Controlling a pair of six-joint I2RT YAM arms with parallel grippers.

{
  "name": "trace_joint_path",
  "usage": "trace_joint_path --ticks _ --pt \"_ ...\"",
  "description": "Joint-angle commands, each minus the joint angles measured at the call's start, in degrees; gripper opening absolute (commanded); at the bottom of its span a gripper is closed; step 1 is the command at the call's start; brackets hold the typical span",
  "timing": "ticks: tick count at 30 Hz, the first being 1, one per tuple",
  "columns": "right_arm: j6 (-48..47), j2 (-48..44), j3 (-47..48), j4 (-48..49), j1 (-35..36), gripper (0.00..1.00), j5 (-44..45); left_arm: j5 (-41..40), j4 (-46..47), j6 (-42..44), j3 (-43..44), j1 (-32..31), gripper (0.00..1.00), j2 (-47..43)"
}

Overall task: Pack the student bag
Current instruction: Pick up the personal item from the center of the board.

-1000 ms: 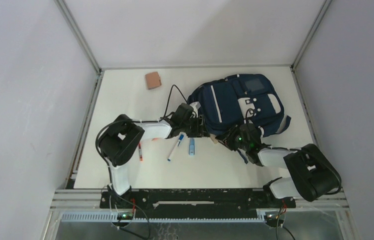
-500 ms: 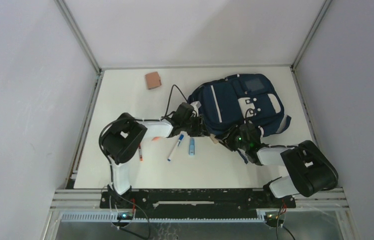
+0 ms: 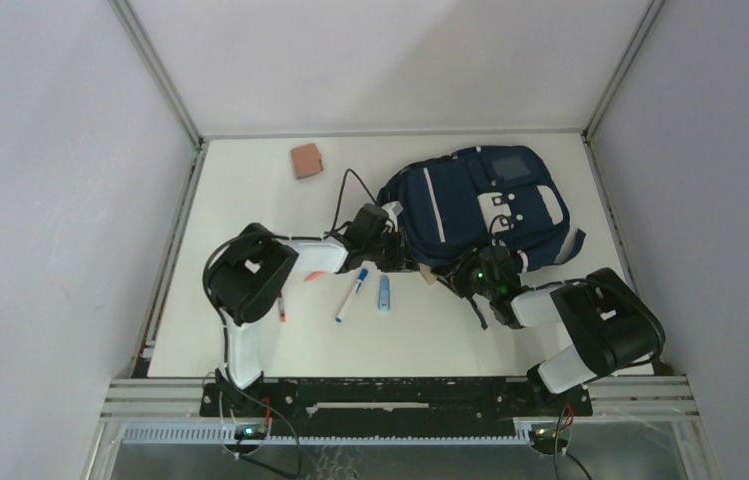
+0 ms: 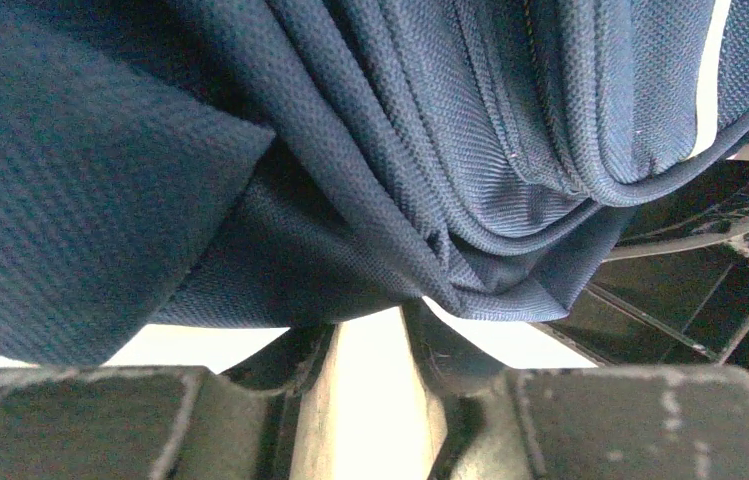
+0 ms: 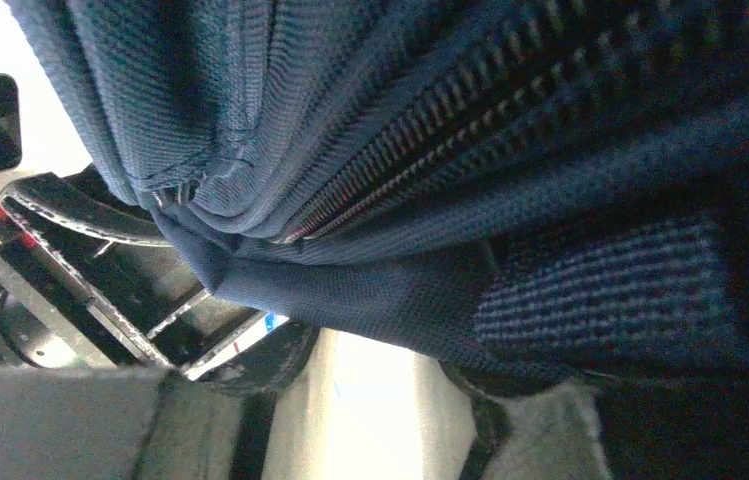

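The student bag (image 3: pixel 475 205), navy with white patches and a white stripe, lies flat at the back right of the table. My left gripper (image 3: pixel 402 262) is pushed against its near-left corner. In the left wrist view folded navy fabric (image 4: pixel 350 150) drapes over the fingertips of the left gripper (image 4: pixel 370 315); a narrow bright gap shows between the fingers lower down. My right gripper (image 3: pixel 455 278) meets the bag's near edge. In the right wrist view the bag's zipper band and fabric (image 5: pixel 400 150) cover the tips of the right gripper (image 5: pixel 375 345), whose fingers also stand apart below.
A white marker with a blue cap (image 3: pixel 352 294), a small blue item (image 3: pixel 384 291) and a red pen (image 3: pixel 280 305) lie on the table (image 3: pixel 250 200) in front of the left arm. A brown block (image 3: pixel 305 160) sits at the back left. White walls close in the table.
The right arm's elbow has swung left and toward the bag. The bag's near edge has shifted slightly. The left arm has barely moved.
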Motion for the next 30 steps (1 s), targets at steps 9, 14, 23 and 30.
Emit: trace_joint_path --ticks 9,14,23,30 --pt "4.92 2.09 0.51 6.91 0.53 0.0 -4.02 -1.6 0.8 -1.37 -5.75 -0.33 0.36 -7.82" --pt "8.18 -1.51 -3.12 10.91 2.04 0.0 -7.32 -4.13 -1.4 -3.75 -10.71 -0.4 0.44 -17.87" --pt "11.61 -10.48 -4.02 12.54 4.77 0.0 -8.8 -3.38 -0.39 -13.13 -18.76 1.43 0.72 -30.4" --pt "11.77 -14.75 -2.71 13.92 6.69 0.0 -8.53 -4.12 0.76 -17.36 -22.48 3.52 0.9 -34.84"
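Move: The personal item, a beige wallet, lies low at the bag's near edge, between the two hands: about 2 cm right of the left hand and level with it, and 2 cm left and 1 cm ahead of the right hand, some 1 cm lower than both. From the right hand, the bag's middle is about 16 cm ahead and 8 cm right, the blue highlighter 10 cm left and 4 cm back, and the bag's loose strap 10 cm back and 8 cm right. Nearly in place at first, the right hand shuts its fingers on the wallet's strap-side edge, then rises about 8 cm with it, drifting some 5 cm left and a little back while rolling its left side up nearly 20 degrees. The left hand backs away up, left and towards the base, roughly 8 cm high, opening wide and turning slightly counter-clockwise. ##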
